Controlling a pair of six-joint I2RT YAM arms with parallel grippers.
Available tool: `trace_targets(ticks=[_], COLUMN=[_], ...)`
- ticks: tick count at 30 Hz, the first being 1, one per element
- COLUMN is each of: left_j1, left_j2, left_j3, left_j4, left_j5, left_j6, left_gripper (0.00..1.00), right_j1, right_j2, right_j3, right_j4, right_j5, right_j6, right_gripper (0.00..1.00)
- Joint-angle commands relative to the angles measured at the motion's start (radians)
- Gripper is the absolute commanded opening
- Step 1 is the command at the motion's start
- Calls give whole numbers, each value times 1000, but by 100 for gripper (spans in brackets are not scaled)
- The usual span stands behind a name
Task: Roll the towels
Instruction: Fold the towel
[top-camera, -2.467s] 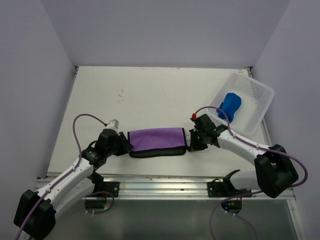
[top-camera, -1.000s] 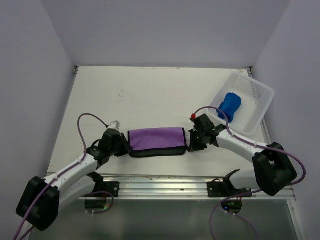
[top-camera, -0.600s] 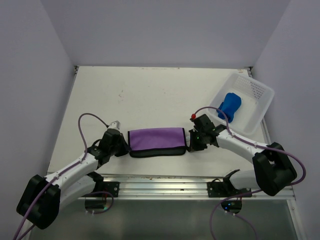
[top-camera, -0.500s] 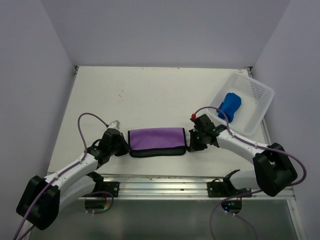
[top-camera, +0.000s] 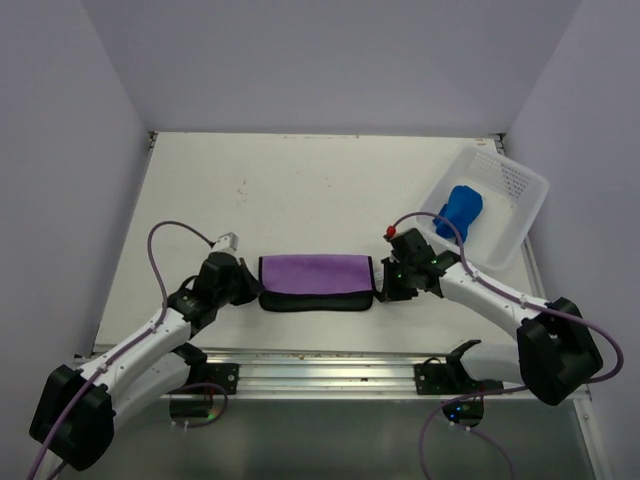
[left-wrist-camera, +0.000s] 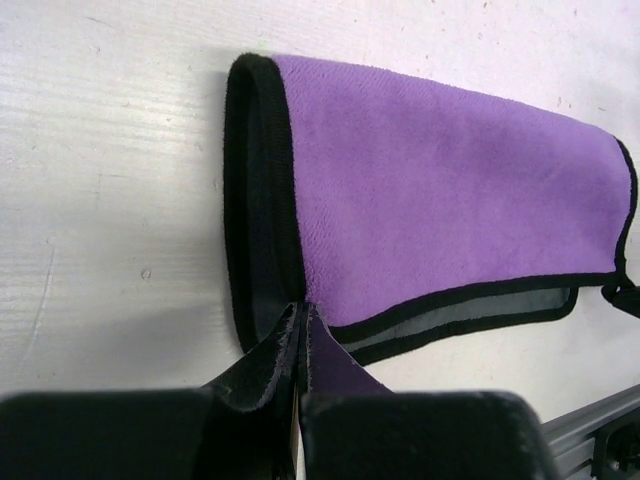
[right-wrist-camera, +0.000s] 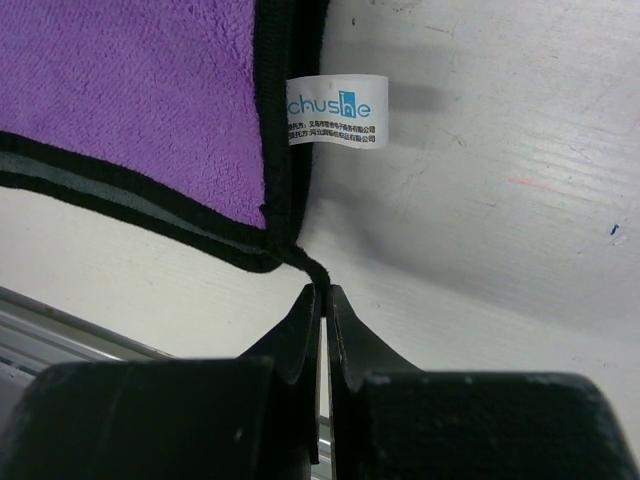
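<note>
The purple towel (top-camera: 316, 280) lies folded in a flat band near the table's front edge, purple on top with black trim. My left gripper (top-camera: 253, 291) is at its left end. In the left wrist view that gripper (left-wrist-camera: 300, 312) is shut on the near left corner of the purple towel (left-wrist-camera: 450, 190). My right gripper (top-camera: 384, 291) is at the right end, and in the right wrist view it (right-wrist-camera: 325, 291) is shut on the black trim at the near right corner of the towel (right-wrist-camera: 130, 100). The blue towel (top-camera: 463, 210) sits bundled in the basket.
The white perforated basket (top-camera: 524, 226) stands tilted at the table's right edge, just behind my right arm. A white care label (right-wrist-camera: 337, 110) sticks out from the towel's right end. A metal rail (top-camera: 330, 365) runs along the front edge. Walls enclose the white table (top-camera: 300, 190) on three sides.
My left gripper has shut on the towel's near left corner. Both grippers and the towel have shifted slightly right and away. The right gripper stays shut.
</note>
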Motion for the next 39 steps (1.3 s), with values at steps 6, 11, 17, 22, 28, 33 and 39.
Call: trace_targets(ticks=[6,11,17,22,28,33,39], left_j1=[-5,-5,-5,-5,-5,-5,-5], left_j2=[-76,-122,-138,-145,-147,-136,-193], left_j3=[35,32,-14,-56,-77,-103,-71], left_j4=[-49,-78,-78,-60,-58,-17,-54], left_j5=[-34,-48,-48,-31,-31,1,11], left_j6=[-6,-16,-22,-25,-17,-16,-26], left_gripper=[0,0,0,0,0,22,28], right_j1=[5,5,15,41,64,65,65], right_j2=[-64,-97,-113,-90,-55,-50,-96], right_j3=[10,4,-25,-53,-57,-43,-5], right_j4=[-47,-72,-69,-41,-12,-33,-81], right_j5=[19,13,-26,-35,-29,-26,-21], right_j6=[3,-3,-19,-10,4,-2,-2], right_gripper=[0,0,0,0,0,20,49])
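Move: The purple towel's upper flap is already pinched at its near corners, left corner in the left gripper, loop corner in the right. The lower layer's near-left corner lies about 3 cm back of the left gripper and 4 cm below; its near-right corner about 3 cm back of the right gripper, 1 cm left, 2 cm below. The white label sits some 5 cm ahead of the right gripper, 2 cm below; the white basket's middle about 19 cm ahead and 21 cm to its right. Keep both grippers shut on the upper flap's corners and raise them about 1.5 cm. Then draw both back towards the robot, left some 2 cm and right some 3 cm, lowering them over the lower layer's near edge with the left easing slightly left. Finish by opening both part way to release the corners, the right wider. ##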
